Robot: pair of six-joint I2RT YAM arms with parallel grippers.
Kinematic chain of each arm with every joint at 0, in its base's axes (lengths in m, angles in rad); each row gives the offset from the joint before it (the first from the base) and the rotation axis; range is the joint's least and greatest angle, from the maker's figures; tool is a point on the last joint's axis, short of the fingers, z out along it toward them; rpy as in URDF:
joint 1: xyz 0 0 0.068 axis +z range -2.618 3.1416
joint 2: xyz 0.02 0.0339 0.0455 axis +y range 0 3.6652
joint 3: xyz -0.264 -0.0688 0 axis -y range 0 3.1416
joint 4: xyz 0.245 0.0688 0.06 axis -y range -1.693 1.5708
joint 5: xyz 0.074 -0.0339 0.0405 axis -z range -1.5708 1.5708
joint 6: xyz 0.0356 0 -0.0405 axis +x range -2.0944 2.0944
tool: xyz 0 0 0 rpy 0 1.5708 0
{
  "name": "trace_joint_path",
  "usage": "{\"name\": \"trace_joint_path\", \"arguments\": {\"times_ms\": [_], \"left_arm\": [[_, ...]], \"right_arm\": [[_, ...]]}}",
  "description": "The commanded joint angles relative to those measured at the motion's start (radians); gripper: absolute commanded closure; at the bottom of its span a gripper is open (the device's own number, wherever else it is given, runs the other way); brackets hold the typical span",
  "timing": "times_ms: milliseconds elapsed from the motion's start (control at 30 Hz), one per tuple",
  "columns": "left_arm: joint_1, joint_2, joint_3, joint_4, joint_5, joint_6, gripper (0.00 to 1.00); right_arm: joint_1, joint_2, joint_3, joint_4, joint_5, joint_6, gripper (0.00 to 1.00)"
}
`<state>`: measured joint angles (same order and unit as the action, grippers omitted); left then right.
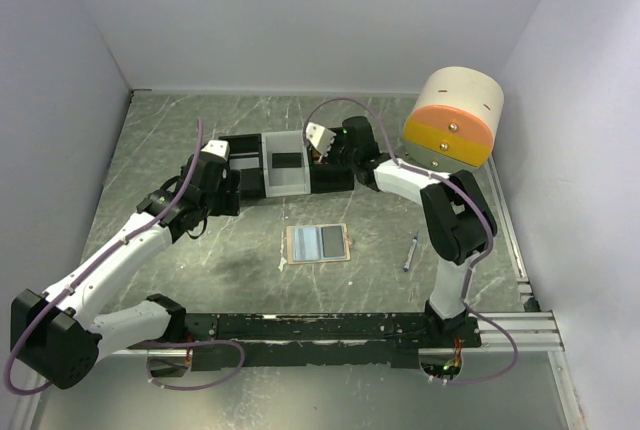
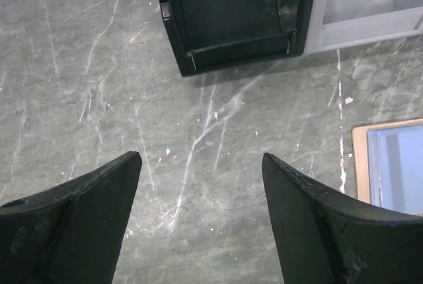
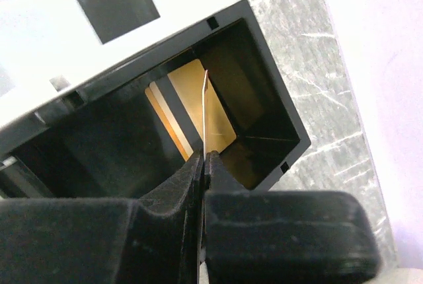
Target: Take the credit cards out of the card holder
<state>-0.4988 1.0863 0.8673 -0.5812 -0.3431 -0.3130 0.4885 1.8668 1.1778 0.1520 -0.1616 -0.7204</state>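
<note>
The card holder (image 1: 317, 243) lies open and flat on the marble table, tan-rimmed with a pale silvery-blue inside; its corner shows in the left wrist view (image 2: 390, 165). My right gripper (image 3: 203, 155) is shut on a thin credit card (image 3: 205, 112), seen edge-on, held upright in the tray's right black compartment (image 3: 264, 86). A gold card (image 3: 185, 89) lies flat on that compartment's floor. In the top view the right gripper (image 1: 327, 155) hangs over the tray. My left gripper (image 2: 201, 158) is open over bare table near the tray's left end (image 1: 232, 190).
The three-compartment tray (image 1: 268, 140) sits behind the holder; a dark card (image 1: 287, 161) lies in its white middle part. A pen (image 1: 411, 250) lies right of the holder. A beige-and-orange cylinder (image 1: 455, 120) stands at the right. Walls enclose the table.
</note>
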Motion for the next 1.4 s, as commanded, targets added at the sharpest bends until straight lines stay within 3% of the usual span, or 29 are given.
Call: {"name": "trace_joint_path", "arguments": {"times_ms": [0, 633, 800, 833, 1067, 1367], "left_arm": [[0.006, -0.013, -0.008, -0.006, 0.019, 0.017, 0.14], [0.005, -0.004, -0.008, -0.010, 0.015, 0.019, 0.15], [0.005, -0.007, -0.008, -0.009, 0.015, 0.019, 0.15], [0.006, -0.008, -0.007, -0.009, 0.015, 0.019, 0.15], [0.005, -0.007, -0.008, -0.009, 0.019, 0.020, 0.15], [0.005, -0.010, -0.009, -0.009, 0.023, 0.020, 0.15]], "right_arm": [[-0.001, 0.045, 0.023, -0.014, -0.001, -0.218, 1.00], [-0.001, 0.207, 0.116, -0.020, 0.005, -0.399, 1.00], [-0.001, 0.226, 0.121, -0.051, 0.034, -0.421, 0.96], [-0.001, 0.224, 0.116, -0.057, 0.036, -0.426, 0.95], [-0.001, 0.199, 0.098, -0.099, 0.022, -0.429, 0.63], [-0.001, 0.169, 0.110, -0.082, 0.027, -0.370, 0.55]]}}
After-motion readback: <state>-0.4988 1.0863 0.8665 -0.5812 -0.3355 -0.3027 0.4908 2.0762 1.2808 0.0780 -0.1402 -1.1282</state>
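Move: The right gripper holds a thin card edge-on; its goal, the gold cards on the floor of the right black compartment, lies about 2 cm ahead, 1 cm left and 8 cm below. The white compartment's middle is some 12 cm left of that hand, level with it fore and aft; the open card holder is about 20 cm back and 4 cm left, 10 cm lower. From the left hand the gold cards lie roughly 13 cm ahead, 23 cm right and 13 cm below. Lower the right gripper with its held card about 7 cm into the right black compartment, easing some 2 cm forward and rolling about 20 degrees so its left side dips, with a slight counter-clockwise turn. Once down beside the gold cards, open the fingers to nearly half and let go of the card. ##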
